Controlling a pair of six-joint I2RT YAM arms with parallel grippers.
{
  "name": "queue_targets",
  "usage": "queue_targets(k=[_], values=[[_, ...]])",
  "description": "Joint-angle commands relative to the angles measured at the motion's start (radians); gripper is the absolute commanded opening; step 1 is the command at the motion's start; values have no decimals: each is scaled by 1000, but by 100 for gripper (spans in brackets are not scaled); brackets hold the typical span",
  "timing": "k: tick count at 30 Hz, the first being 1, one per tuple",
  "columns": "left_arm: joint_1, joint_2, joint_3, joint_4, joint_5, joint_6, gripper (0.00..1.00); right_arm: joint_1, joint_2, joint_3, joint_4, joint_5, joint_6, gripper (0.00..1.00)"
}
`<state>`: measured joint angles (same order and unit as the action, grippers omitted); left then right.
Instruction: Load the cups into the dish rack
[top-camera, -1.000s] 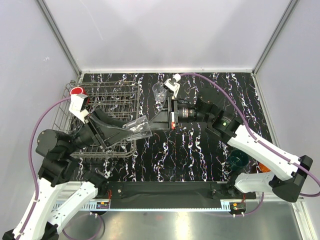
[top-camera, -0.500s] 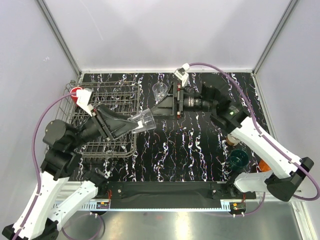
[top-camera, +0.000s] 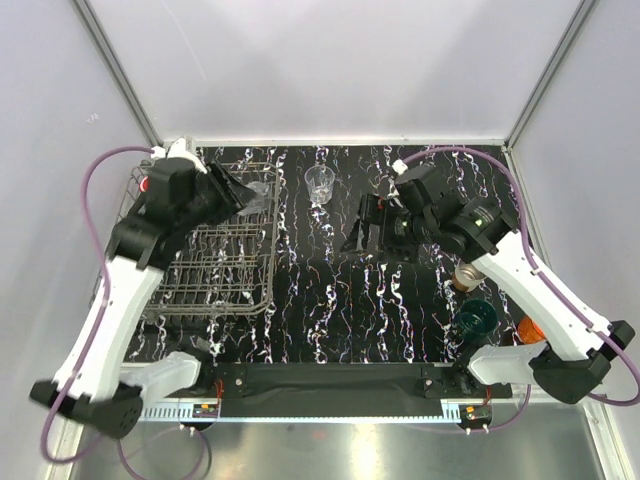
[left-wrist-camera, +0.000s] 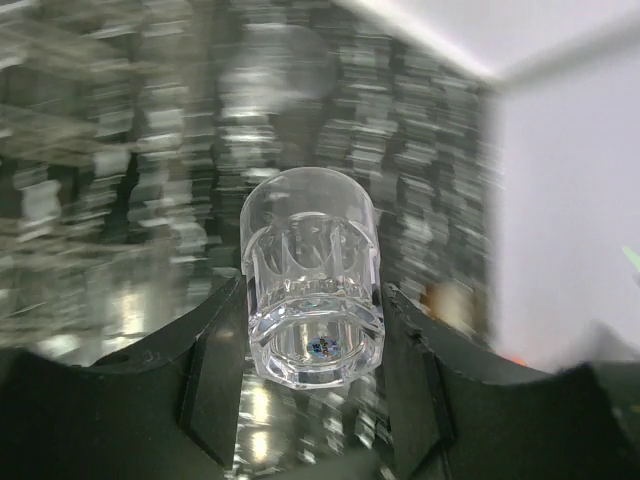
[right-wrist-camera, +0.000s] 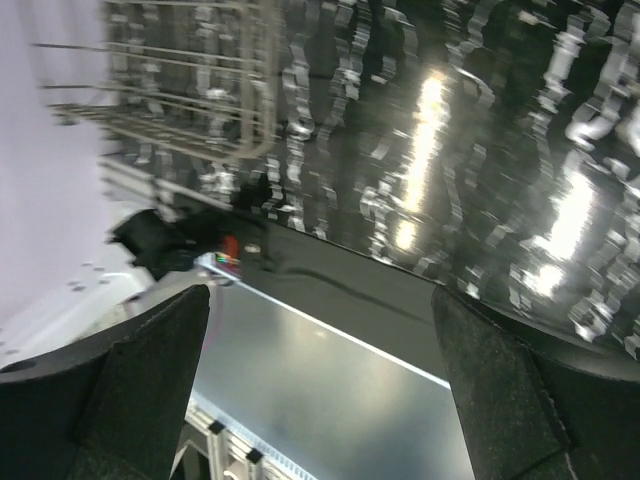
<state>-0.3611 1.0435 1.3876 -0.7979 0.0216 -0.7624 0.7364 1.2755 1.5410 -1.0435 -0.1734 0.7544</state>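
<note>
My left gripper (top-camera: 243, 192) is shut on a clear cup (top-camera: 260, 192) above the back of the wire dish rack (top-camera: 215, 275). The left wrist view shows this clear cup (left-wrist-camera: 312, 280) squeezed between both fingers (left-wrist-camera: 215, 370); my left gripper (left-wrist-camera: 312, 345) holds it by its thick base. A second clear cup (top-camera: 320, 183) stands upright on the table. My right gripper (top-camera: 357, 225) hangs open and empty over the table's middle. In the right wrist view my right gripper (right-wrist-camera: 330, 390) has nothing between its fingers. A cream cup (top-camera: 467, 275), a dark green cup (top-camera: 477, 318) and an orange cup (top-camera: 527, 328) sit at the right.
A red cup (top-camera: 148, 185) shows partly at the rack's back left corner, behind the left arm. The black marbled table (top-camera: 330, 300) ends in walls at the back and sides. The rack's corner (right-wrist-camera: 180, 120) appears blurred in the right wrist view.
The left arm swung the clear cup from the rack's right edge down and back over the rack. The right gripper opened and drew away to the right.
</note>
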Motion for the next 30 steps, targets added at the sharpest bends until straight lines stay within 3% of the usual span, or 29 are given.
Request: queue_targets(k=[1, 2, 7, 14, 19, 23, 30], values=[[123, 110, 17, -73, -140, -24, 0, -3, -47, 56, -191, 147, -32, 100], [184, 137, 24, -60, -121, -28, 0, -5, -53, 76, -214, 169, -41, 100], [273, 416, 158, -104, -224, -15, 0, -3, -68, 106, -306, 259, -102, 100], [381, 789, 462, -207, -298, -32, 0, -5, 36, 235, -403, 390, -200, 100], [399, 909, 557, -192, -353, -40, 0, -21, 73, 232, -394, 417, -257, 100], [468, 1001, 577, -155, -269, -37, 0, -75, 100, 248, -379, 396, -320, 100], [511, 1081, 577, -57, -244, -17, 0, -179, 130, 240, -352, 299, -389, 100]])
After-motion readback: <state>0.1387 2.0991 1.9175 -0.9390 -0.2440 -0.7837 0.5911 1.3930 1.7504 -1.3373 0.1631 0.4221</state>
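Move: The clear glass in the left fingers goes to the far-left part of the dish rack, a spot about 21 cm ahead, 24 cm left and 29 cm below the hand. The red cup stands some 5 cm left of that spot and 3 cm farther out; another clear glass is about 27 cm ahead and 13 cm right of the left hand. From the right hand the spot is roughly 30 cm ahead, 40 cm left; the metal cup, about 7 cm ahead, 32 cm right. The clear glass, still pinched in the left fingers, is swept forward, left and down together, a good 20 cm each way, towards the free rack spot by the red cup; the forward part slows late while left and down go on. The wrist tips down about 35 degrees and swings counter-clockwise. The empty right hand, staying open, draws off rightward about 10 cm, then also forward, towards the metal cup. ##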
